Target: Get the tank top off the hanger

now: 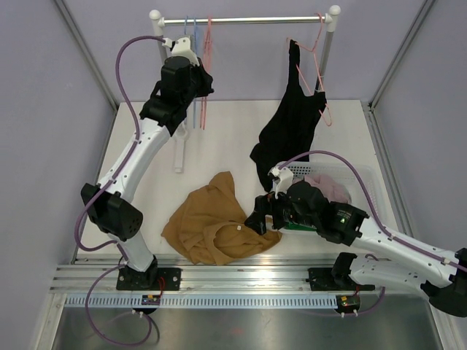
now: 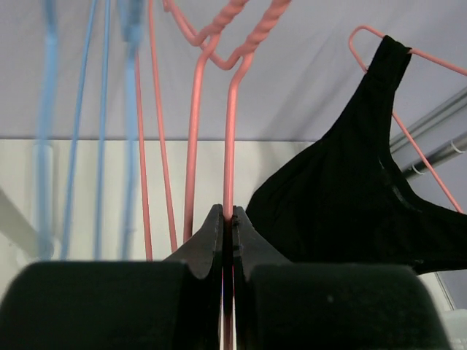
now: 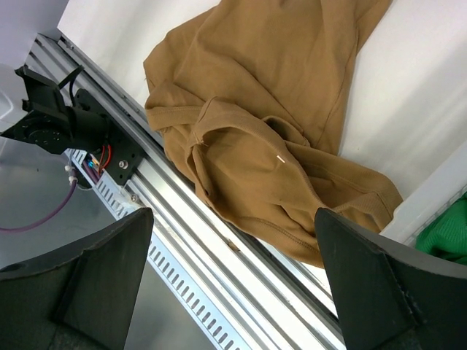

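A black tank top (image 1: pixel 288 131) (image 2: pixel 350 197) hangs by both straps from a pink hanger (image 1: pixel 319 65) (image 2: pixel 372 33) at the right end of the clothes rail. My left gripper (image 1: pixel 198 80) (image 2: pixel 228 215) is up at the rail's left end, shut on the wire of another, bare pink hanger (image 1: pixel 206 73) (image 2: pixel 232 131). A brown garment (image 1: pixel 215 222) (image 3: pixel 277 109) lies crumpled on the table near the front. My right gripper (image 1: pixel 257 219) (image 3: pixel 233 219) hovers open over its right edge with nothing between the fingers.
Blue hangers (image 1: pixel 191 44) (image 2: pixel 73 131) hang beside the bare pink one on the rail (image 1: pixel 241 20). A clear bin (image 1: pixel 365 175) at the right holds pink and green clothes (image 3: pixel 445 233). An aluminium rail (image 1: pixel 241 277) (image 3: pixel 219 240) runs along the table's front edge.
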You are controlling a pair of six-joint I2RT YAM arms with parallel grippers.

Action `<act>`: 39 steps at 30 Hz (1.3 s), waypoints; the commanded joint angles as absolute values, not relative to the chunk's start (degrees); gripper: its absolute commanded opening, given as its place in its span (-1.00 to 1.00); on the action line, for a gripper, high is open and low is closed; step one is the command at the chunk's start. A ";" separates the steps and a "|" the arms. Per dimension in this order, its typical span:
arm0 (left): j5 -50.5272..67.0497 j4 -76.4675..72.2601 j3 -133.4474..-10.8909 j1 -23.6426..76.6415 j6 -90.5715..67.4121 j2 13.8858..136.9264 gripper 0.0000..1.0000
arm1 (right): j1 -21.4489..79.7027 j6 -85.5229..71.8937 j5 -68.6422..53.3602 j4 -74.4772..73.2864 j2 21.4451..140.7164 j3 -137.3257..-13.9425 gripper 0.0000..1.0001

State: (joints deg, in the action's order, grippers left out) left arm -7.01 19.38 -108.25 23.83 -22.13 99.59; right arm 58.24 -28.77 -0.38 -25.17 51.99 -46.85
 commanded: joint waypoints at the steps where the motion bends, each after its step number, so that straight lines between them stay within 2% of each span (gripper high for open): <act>1: -11.06 18.80 -107.14 22.59 -23.81 96.24 -1.00 | 58.71 -28.48 1.76 -23.12 53.26 -48.07 0.99; 9: -7.39 21.09 -111.18 22.06 -24.87 97.65 -1.00 | 58.62 -28.04 1.93 -22.68 56.25 -49.48 0.99; 15: -4.49 18.11 -105.38 22.50 -26.46 91.33 -0.29 | 58.71 -27.60 5.01 -23.99 59.58 -50.54 0.99; 24: 1.30 18.54 -102.66 22.59 -26.28 82.19 0.34 | 58.62 -24.53 3.00 -23.82 66.00 -54.66 0.99; 25: 2.54 18.81 -102.48 22.59 -25.93 80.00 0.79 | 58.71 -23.74 1.94 -23.82 67.22 -55.36 0.99; 26: 2.72 20.11 -101.78 22.59 -25.67 78.68 0.98 | 58.71 -22.69 1.15 -23.38 70.11 -55.98 0.99; 32: -1.22 27.75 -95.20 22.59 -23.91 64.47 0.98 | 60.37 -20.92 0.79 -20.57 83.46 -61.95 0.99; 39: -6.67 37.70 -77.91 22.59 -22.24 43.97 0.98 | 64.33 -18.19 7.12 -22.04 100.44 -73.62 0.99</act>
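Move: The left hand holds the pink hangers; the blue hangers they are being brought to hang about 5 cm to its left, level with it fore and aft, and the rail's left post stands some 10 cm left and 2 cm farther out. For the right hand, open, the brown tank top's middle lies roughly 11 cm left, 5 cm ahead and 18 cm below. The basket sits 23 cm to the right hand's right and 13 cm farther out. From the left hand the brown tank top is 30 cm back, 4 cm right, far below. Leftwards by only a couple of centimetres goes the left hand, easing the pink hangers towards the left post; then its fingers open wide, let go and draw back about 24 cm, rising some 10 cm and swinging left, clear of the rail. Meanwhile the right hand, still open, sinks slowly, then sweeps left and down over the brown tank top, about 11 cm each way and slightly forward, fingers tipping some 20 degrees steeper. ##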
